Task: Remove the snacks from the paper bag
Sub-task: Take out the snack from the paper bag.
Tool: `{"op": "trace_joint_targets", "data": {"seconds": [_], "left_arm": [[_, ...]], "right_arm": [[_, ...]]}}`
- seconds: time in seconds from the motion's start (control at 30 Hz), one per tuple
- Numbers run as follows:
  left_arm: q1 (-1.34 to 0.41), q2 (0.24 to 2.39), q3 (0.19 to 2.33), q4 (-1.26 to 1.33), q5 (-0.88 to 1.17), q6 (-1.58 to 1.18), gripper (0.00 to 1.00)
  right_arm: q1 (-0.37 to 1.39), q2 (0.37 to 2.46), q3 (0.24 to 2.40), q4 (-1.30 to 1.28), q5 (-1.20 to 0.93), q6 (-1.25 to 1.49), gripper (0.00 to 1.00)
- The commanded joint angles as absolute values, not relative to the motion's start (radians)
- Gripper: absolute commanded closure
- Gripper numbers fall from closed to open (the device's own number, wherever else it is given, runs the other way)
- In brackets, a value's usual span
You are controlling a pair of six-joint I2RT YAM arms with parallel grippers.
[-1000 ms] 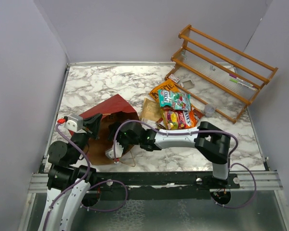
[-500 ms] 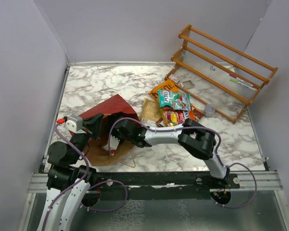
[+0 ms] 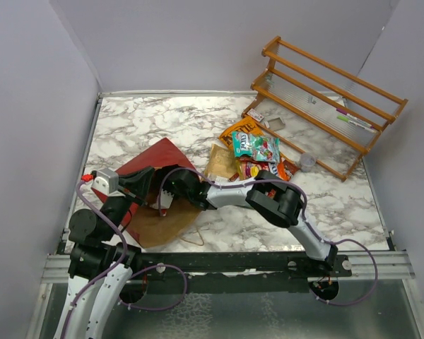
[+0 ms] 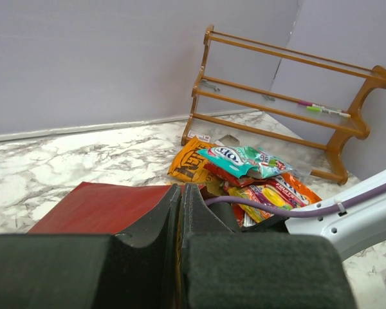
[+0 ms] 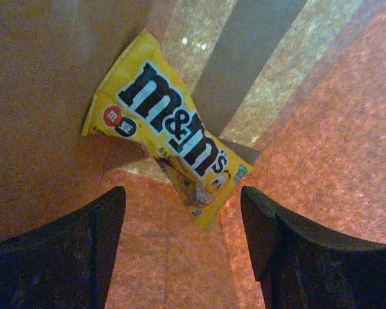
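The paper bag [image 3: 157, 157] lies on its side at the left of the marble table, dark red outside, brown inside. My left gripper [image 3: 138, 183] is shut on the bag's rim, with a thin paper edge pinched at its tips [image 4: 181, 190] beside the red wall [image 4: 96, 206]. My right gripper [image 3: 167, 199] reaches into the bag's mouth. In the right wrist view it stands open [image 5: 181, 201] over a yellow M&M's pack [image 5: 161, 122] on the brown floor, and the pack's lower corner lies between the fingers [image 5: 106, 225]. Other snacks [image 3: 257, 158] are piled outside, to the bag's right.
A wooden slatted rack [image 3: 332, 95] stands at the back right with pens [image 3: 356, 121] on it. A small grey cup [image 3: 307, 162] sits by its base. Purple-grey walls close in the table on three sides. The right arm's forearm [image 3: 233, 192] spans the middle.
The right gripper has moved farther back and deeper into the bag's mouth, its elbow folding in behind it. The left gripper stays shut on the rim, and the bag has shifted slightly.
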State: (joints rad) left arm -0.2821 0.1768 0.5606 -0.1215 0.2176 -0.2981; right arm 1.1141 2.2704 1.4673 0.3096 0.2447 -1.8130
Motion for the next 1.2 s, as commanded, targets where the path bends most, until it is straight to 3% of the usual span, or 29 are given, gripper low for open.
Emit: {"op": "trace_joint_targets", "data": {"seconds": [0.0, 0.47, 0.97, 1.17], "left_arm": [[-0.288, 0.164, 0.568, -0.061, 0.252, -0.329, 0.98], [-0.299, 0.202, 0.581, -0.054, 0.229, -0.339, 0.98], [-0.31, 0.274, 0.637, -0.051, 0.246, -0.368, 0.98], [-0.312, 0.277, 0.663, -0.085, 0.223, -0.346, 0.98]], "right_arm": [[1.111, 2.321, 1.492, 0.462, 0.235, -1.96, 0.28], [1.121, 2.282, 1.449, 0.456, -0.002, -1.94, 0.27], [1.109, 2.437, 1.723, 0.322, -0.03, -1.803, 0.3], [1.092, 2.452, 1.742, 0.266, -0.042, -1.756, 0.32]]}}
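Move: The yellow M&M's packet lies in the bag beyond the right fingertips, about 4 cm ahead, 4 cm to the left and 4 cm below the hand. Just behind the packet stands the bag's bottom panel, some 7 cm ahead and 7 cm left of the hand, level with it. Outside, a brown snack packet lies about 20 cm right and 4 cm ahead. From the left hand, the M&M's packet is about 20 cm ahead, straight in line, and 29 cm lower. Work the open right gripper deeper into the bag, about 8 cm to the left in all: ease left, draw back a couple of centimetres, then slide on left while rising some 4 cm and sinking partway again. Turn the wrist roughly 15 degrees counter-clockwise with its left side lifting, and leave the fingers open. Keep the left gripper pinching the bag's paper, giving only a centimetre or so. ##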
